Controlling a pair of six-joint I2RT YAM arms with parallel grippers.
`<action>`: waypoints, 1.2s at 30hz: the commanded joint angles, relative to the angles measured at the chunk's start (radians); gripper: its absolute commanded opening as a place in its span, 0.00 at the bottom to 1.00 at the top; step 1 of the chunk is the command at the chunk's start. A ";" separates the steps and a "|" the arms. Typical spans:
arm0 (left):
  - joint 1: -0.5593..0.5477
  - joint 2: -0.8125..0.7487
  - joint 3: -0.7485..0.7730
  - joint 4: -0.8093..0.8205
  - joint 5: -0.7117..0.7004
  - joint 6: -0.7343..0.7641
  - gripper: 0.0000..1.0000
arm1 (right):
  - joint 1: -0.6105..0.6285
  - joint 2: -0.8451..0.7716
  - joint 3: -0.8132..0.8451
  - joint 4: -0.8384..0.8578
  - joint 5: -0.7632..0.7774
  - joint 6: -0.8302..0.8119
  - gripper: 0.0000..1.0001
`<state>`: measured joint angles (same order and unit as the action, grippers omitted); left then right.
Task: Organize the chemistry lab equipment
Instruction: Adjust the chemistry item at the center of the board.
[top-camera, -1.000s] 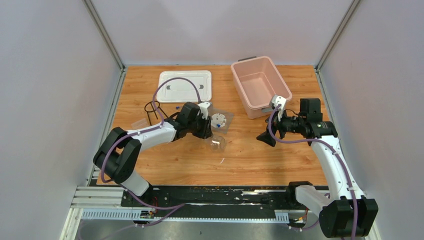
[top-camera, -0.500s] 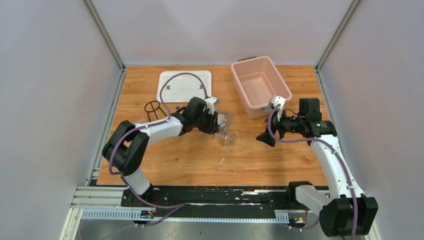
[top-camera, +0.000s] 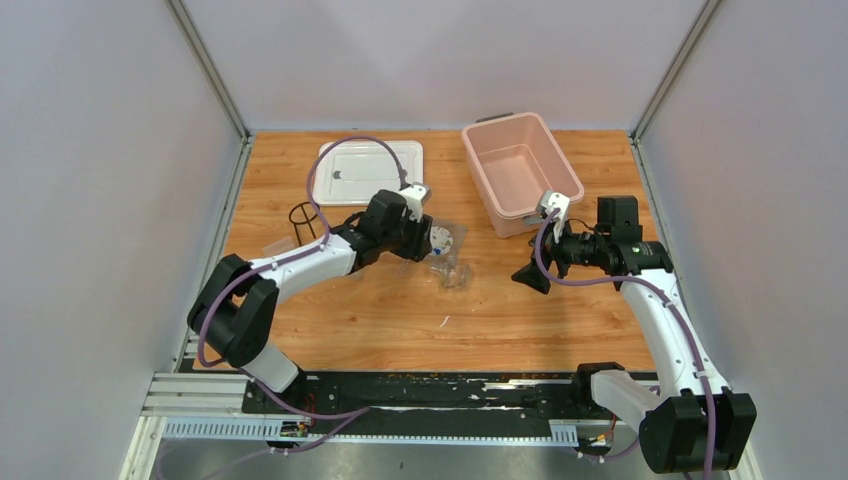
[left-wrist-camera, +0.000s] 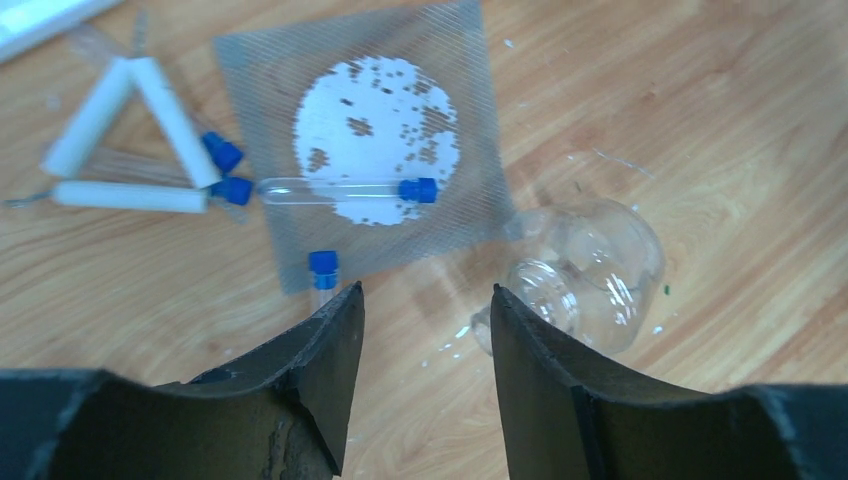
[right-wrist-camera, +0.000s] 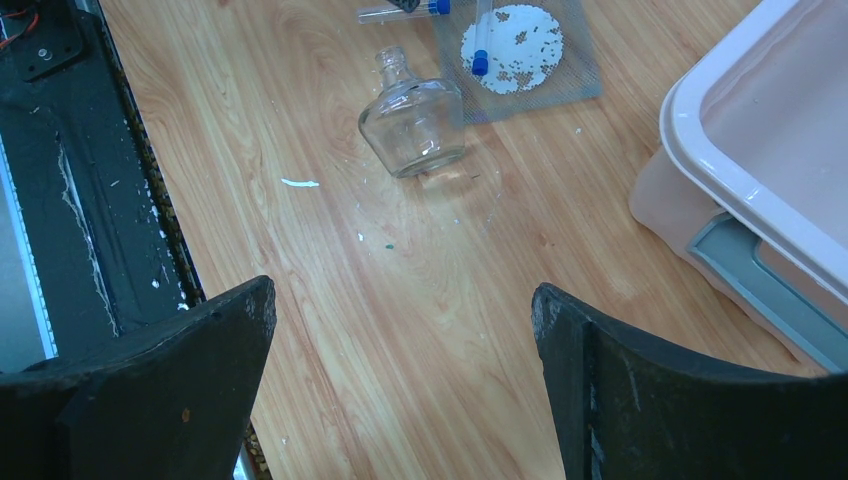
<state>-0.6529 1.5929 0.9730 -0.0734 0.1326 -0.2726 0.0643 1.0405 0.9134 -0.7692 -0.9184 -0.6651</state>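
My left gripper (left-wrist-camera: 426, 292) hangs open above bare wood, with nothing between its fingers. Just right of it a clear glass flask (left-wrist-camera: 585, 275) lies on its side on the table (top-camera: 400, 320). Beyond the fingertips lies a grey mesh square with a white disc (left-wrist-camera: 375, 140). One blue-capped tube (left-wrist-camera: 345, 188) rests across it and another tube (left-wrist-camera: 322, 275) sits at its near edge. A small triangle of white tubes (left-wrist-camera: 130, 140) lies to the left. The black wire tripod (top-camera: 303, 218) stands further left. My right gripper (right-wrist-camera: 402, 292) is wide open and empty, well right of the flask (right-wrist-camera: 413, 120).
The pink bin (top-camera: 515, 170) stands at the back right, close to my right wrist; its corner shows in the right wrist view (right-wrist-camera: 760, 130). The white lid (top-camera: 365, 172) lies flat at the back, behind my left arm. A black rail runs along the table's near edge.
The left gripper carried the flask right and back, opened and let it go, then drew back to the left. The flask now lies free. The right arm has not moved.
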 joint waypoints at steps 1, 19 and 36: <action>-0.001 -0.089 -0.039 0.004 -0.130 0.059 0.58 | 0.005 -0.005 -0.001 0.008 -0.025 -0.025 0.99; 0.121 -0.100 -0.347 0.579 0.289 -0.535 0.67 | 0.006 -0.008 -0.004 0.010 -0.030 -0.026 0.99; 0.124 0.127 -0.522 1.239 0.262 -0.957 1.00 | 0.011 -0.011 -0.006 0.010 -0.032 -0.027 0.99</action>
<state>-0.5285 1.6730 0.4583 0.9733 0.3813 -1.1385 0.0700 1.0401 0.9134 -0.7689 -0.9188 -0.6655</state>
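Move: The clear flask lies on its side about 8 cm to the left hand's right and 1 cm back, some 4 cm lower, its neck towards that hand. The mesh mat's middle is 7 cm ahead and 4 cm right. A loose blue-capped test tube lies 2 cm ahead and 4 cm left, both 6 cm down. From the right hand, the flask is about 16 cm left, 6 cm ahead and 13 cm down. Beside the flask's neck, the left hand re-poses: it swings about 3 cm left, draws back and dips some 3 cm below its start, then climbs again while drifting right. Meanwhile it rolls about 50 degrees, left side sinking and fingers coming flatter, and they open from half to fully wide, facing the neck from close by. ##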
